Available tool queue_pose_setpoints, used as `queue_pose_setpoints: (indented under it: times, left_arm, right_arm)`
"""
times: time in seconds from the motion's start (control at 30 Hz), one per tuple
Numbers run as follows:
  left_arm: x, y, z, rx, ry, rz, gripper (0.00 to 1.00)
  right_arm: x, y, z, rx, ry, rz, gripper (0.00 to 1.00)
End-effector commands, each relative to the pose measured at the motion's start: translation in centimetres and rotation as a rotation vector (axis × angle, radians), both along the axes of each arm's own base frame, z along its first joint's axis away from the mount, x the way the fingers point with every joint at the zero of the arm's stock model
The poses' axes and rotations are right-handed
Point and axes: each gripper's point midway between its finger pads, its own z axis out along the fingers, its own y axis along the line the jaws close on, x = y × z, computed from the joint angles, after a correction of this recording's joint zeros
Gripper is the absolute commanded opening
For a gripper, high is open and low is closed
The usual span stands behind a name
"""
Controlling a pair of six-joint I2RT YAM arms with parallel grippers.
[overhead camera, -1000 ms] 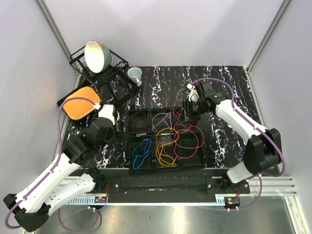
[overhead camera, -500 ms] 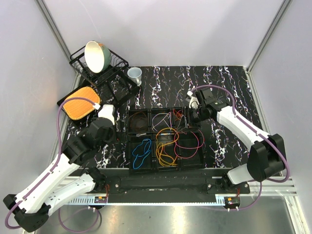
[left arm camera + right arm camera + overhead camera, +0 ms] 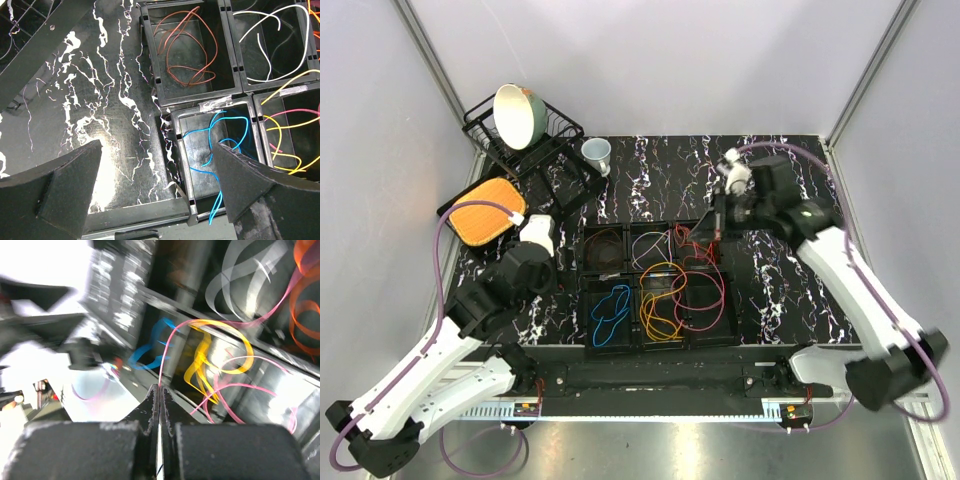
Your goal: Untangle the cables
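Note:
The cables lie in loose loops in a black divided tray (image 3: 584,290). A brown cable (image 3: 180,50) and a white one (image 3: 270,30) fill the far compartments. A blue cable (image 3: 220,125) and a yellow one (image 3: 660,300) fill the near ones. My right gripper (image 3: 160,389) is shut on a red cable (image 3: 170,345) that hangs loosely from the tips. In the top view the right gripper (image 3: 712,228) hangs over the tray's far right compartment, and the red cable (image 3: 720,290) trails down from it. My left gripper (image 3: 155,195) stands wide open and empty over the table, left of the blue cable's compartment.
A wire dish rack (image 3: 555,135) holding a tilted bowl (image 3: 518,115) stands at the back left. A small cup (image 3: 597,152) sits beside it, with an orange pad (image 3: 485,210) nearer the left arm. A metal rail (image 3: 660,378) runs along the front edge.
The right gripper has closed on the red cable, and the arm has risen and swung back. The red loop is now pulled up. The left arm has not moved.

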Motion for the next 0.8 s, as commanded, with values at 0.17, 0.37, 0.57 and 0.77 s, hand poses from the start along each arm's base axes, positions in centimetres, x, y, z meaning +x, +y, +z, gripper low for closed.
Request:
queue_pose_setpoints:
  times: [0.17, 0.37, 0.57, 0.77]
  left_arm:
    - [0.4, -0.5, 0.7, -0.034, -0.040, -0.014, 0.95]
    - [0.4, -0.4, 0.9, -0.039, -0.050, -0.011, 0.95]
    - [0.3, -0.3, 1.0, -0.042, -0.053, -0.008, 0.95]
    - [0.3, -0.4, 0.9, -0.042, -0.050, -0.012, 0.95]
  right_arm:
    - [-4.1, -1.6, 13.6, 0.185, -0.264, -0.047, 0.00]
    - [-5.0, -2.4, 16.7, 0.209, -0.333, -0.076, 0.00]
    - [-5.4, -3.6, 15.9, 0.168, -0.327, -0.126, 0.00]
    - [-6.2, -3.9, 11.9, 0.145, -0.219, -0.160, 0.00]
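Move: The pink cable is already pinched in the right hand's shut fingers. The lower right bin, where its loops still lie, is about 8 cm back, 3 cm to the right and some 20 cm below. The orange cable in the upper right bin lies about 8 cm ahead, level sideways, and the yellow cable 8 cm back and 9 cm left, both similarly low. From the left hand, the lower right bin is roughly 37 cm right, 3 cm back and 15 cm lower. The pink cable is drawn upward out of the bins in the right hand's closed grip: a quick lift of about 16 cm, also coming back some 5 cm and drifting 3 or 4 cm right, away from the orange cable. The wrist tips the fingers up roughly 20 degrees, and the hand sinks a centimetre or two at the end. ##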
